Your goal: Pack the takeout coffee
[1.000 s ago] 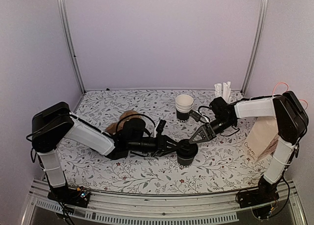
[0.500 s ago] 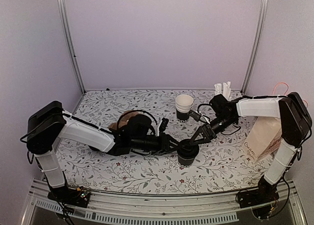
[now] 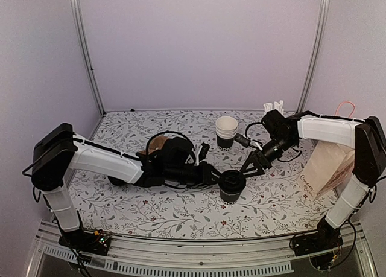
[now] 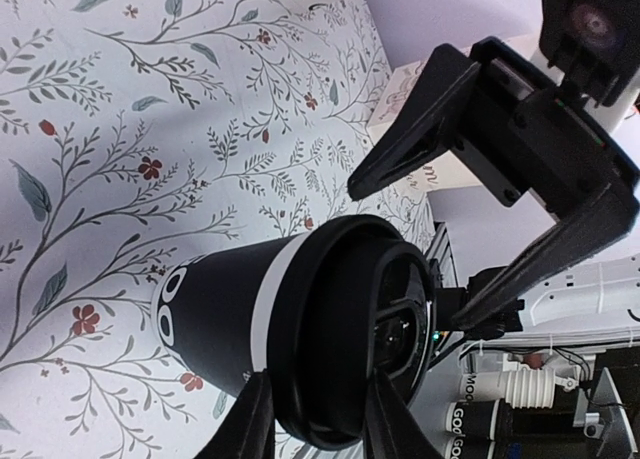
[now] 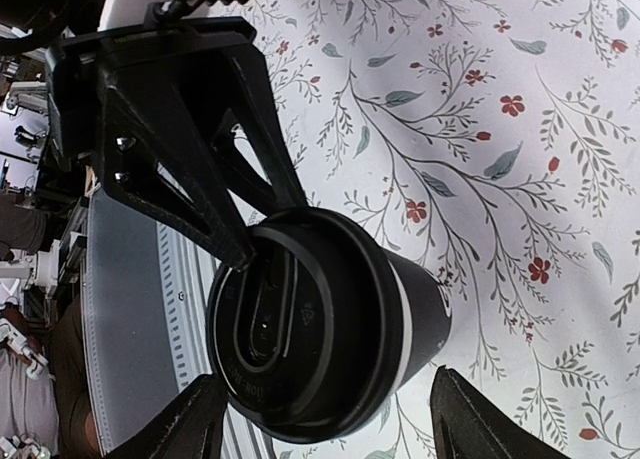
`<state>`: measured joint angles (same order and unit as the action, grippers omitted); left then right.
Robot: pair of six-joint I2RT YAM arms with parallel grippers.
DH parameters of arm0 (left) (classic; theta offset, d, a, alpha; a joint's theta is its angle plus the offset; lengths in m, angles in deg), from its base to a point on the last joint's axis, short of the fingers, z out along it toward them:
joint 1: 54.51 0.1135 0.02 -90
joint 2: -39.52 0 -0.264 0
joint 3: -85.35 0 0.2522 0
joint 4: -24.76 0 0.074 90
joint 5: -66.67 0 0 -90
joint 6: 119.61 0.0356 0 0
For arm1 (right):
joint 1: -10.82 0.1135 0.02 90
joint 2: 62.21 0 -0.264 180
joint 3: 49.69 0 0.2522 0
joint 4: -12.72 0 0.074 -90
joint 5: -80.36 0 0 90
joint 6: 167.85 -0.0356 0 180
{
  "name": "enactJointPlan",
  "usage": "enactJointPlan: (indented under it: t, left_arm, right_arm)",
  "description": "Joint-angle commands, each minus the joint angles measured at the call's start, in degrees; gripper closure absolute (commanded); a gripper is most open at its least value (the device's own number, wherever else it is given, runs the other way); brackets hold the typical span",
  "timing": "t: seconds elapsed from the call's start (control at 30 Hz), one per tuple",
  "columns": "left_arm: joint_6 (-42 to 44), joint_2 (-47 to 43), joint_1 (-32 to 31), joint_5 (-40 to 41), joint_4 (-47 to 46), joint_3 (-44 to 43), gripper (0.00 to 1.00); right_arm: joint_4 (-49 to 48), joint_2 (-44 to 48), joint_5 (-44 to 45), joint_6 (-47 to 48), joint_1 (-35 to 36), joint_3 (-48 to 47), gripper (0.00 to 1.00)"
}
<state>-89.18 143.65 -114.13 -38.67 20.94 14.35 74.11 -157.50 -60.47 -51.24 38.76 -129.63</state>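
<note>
The takeout coffee [image 3: 231,186], a small paper cup with a black lower band and a black lid, stands on the floral table. My left gripper [image 3: 218,178] reaches in from the left and is shut on the cup's lid rim; in the left wrist view its fingers [image 4: 248,424] press either side of the lid [image 4: 350,329]. My right gripper [image 3: 249,167] hovers just up and right of the cup and is open. In the right wrist view its fingers [image 5: 200,419] stand wide of the lid [image 5: 300,329] without touching it.
A stack of lidless cups [image 3: 226,131] stands behind the coffee. A white cup with pale sticks [image 3: 274,110] is at the back right. A brown paper bag [image 3: 325,168] leans at the right edge. A brown object [image 3: 158,143] lies behind my left arm.
My right gripper has opened off the lid and drawn back up and to the right. My left gripper has kept its hold on the cup and barely moved.
</note>
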Motion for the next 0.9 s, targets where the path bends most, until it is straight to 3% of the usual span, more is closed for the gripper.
enactJointPlan:
  t: [0.0,0.13,0.37,0.77,0.87]
  left_arm:
    - [2.72,1.69,-0.24,3.97,11.86,2.33,0.73]
    - [3.26,1.67,-0.25,3.99,12.2,1.65,0.73]
    - [3.41,1.84,-0.27,3.98,12.22,1.51,0.73]
    - [3.63,1.93,-0.25,3.91,12.42,1.69,0.73]
    - [3.76,2.16,-0.25,3.91,12.28,1.66,0.73]
  right_arm:
    - [1.07,2.27,3.29,-0.85,-1.73,1.36,0.27]
    - [1.1,2.37,3.9,-1.86,-2.19,2.05,0.32]
    - [1.03,0.57,2.58,-2.27,-2.24,3.09,0.59]
    - [0.31,-3.15,4.3,-3.14,-2.25,4.13,0.65]
    - [0.06,-2.94,4.97,-2.64,-2.23,5.37,0.71]
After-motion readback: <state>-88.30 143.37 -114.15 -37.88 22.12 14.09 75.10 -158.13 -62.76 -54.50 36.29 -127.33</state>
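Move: The black lid on the coffee cup is the thing for both hands: its middle lies about 5 cm to the right hand's left, 2 cm back and 1 cm lower, and about 4 cm to the left hand's right and 1 cm back, at its height. From the right hand, the stack of empty cups stands some 18 cm ahead, 5 cm left and 5 cm lower, while the paper bag stands roughly 30 cm right and 3 cm ahead. The right hand, open at the lid's right edge, shifts about 1.5 cm to its right and sinks about 1 cm, easing slightly forward and then back as the fingers close from wide open to a narrow gap at the rim and the wrist turns some 10 degrees or less, ending tipped slightly down. Meanwhile the left hand stays in place and keeps its pinch on the lid's left edge, one finger over the top and the other outside, steadying the cup from that side. ##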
